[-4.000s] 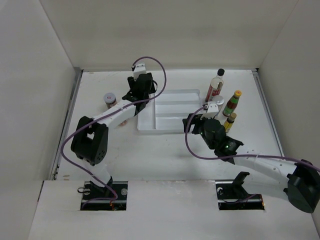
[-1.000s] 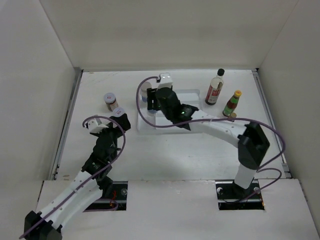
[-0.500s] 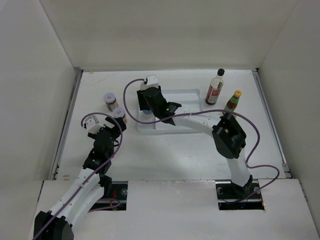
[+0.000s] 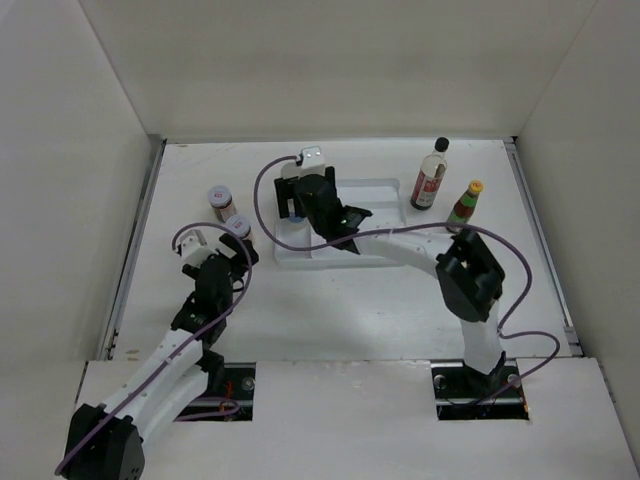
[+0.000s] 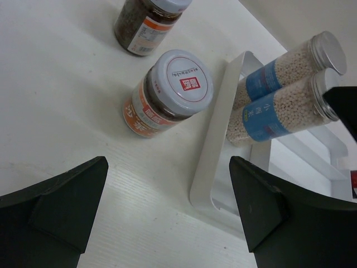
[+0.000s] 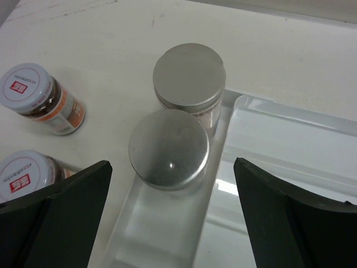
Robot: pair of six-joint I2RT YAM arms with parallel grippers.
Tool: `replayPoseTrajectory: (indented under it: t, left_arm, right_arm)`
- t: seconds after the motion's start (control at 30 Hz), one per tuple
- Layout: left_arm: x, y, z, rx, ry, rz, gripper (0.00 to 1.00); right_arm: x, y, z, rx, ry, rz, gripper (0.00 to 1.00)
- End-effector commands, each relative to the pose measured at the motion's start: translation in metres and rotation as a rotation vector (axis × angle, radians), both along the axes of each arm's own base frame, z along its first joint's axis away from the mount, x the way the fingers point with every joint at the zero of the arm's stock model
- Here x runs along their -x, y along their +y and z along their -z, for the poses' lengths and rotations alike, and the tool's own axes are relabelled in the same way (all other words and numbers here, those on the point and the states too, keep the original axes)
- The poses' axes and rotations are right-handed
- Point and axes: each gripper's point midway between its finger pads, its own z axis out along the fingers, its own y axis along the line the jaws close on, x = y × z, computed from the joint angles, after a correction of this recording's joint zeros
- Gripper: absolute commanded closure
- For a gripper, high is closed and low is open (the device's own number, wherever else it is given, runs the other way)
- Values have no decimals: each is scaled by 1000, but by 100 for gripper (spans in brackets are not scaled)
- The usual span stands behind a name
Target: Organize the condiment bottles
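Two grey-lidded shakers stand side by side in the left compartment of the white tray. My right gripper hangs open and empty just above the nearer one; the top view shows it over the tray's left end. Two squat red-labelled jars stand on the table left of the tray. My left gripper is open and empty, just short of the nearer jar. A black-capped bottle and a yellow-capped bottle stand at the right. The small dark bottle is hidden.
The tray's rim lies close to the right of the nearer jar. The right arm stretches across the tray from its elbow. White walls enclose the table on three sides.
The right arm has swung from the bottles at the right across to the tray's left end. The left arm has drawn back from the tray to the nearer jar.
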Motion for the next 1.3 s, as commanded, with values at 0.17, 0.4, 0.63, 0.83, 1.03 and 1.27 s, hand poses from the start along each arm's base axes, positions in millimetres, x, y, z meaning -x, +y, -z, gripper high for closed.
replayPoseTrajectory:
  t: [0.17, 0.4, 0.63, 0.83, 1.03, 1.27]
  left_arm:
    - [2, -32, -33, 43, -134, 105, 8]
    - [7, -65, -43, 24, -198, 227, 8]
    - [5, -83, -41, 18, -207, 274, 8]
    - [4, -83, -45, 16, -223, 276, 8]
    - [5, -79, -45, 16, -228, 270, 8]
    - [7, -78, -48, 23, -242, 270, 8]
  right_arm:
    - [63, -125, -152, -236, -219, 129, 2]
    - [91, -350, -126, -161, -252, 668, 2]
    - [113, -406, -39, -29, -57, 815, 1]
    - [114, -413, 7, 13, 39, 865, 5]
    - [102, -414, 13, -48, 66, 847, 19]
    - [88, -409, 31, -59, 129, 828, 33]
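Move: The small gold-capped bottle stands some 40 cm to the right hand's right and about 10 cm back, its middle roughly 9 cm lower. The green-label bottle is about 8 cm farther out than it; the red-label bottle is some 15 cm farther out and 6 cm to its left. The just-placed grain jar is about 1 cm ahead and 1 cm left of the right hand. From the left hand, the gold-capped bottle lies roughly 53 cm right and 4 cm ahead. Already clear of the grain jar, the right hand lifts about 17 cm while sweeping some 40 cm right and 10 cm back across the tray, turning nearly 50 degrees clockwise, then sinks some 20 cm to the gold-capped bottle. Its wide-open fingers narrow by about a third on either side of the cap, no grip yet. The empty left hand shifts about 8 cm right, open. ##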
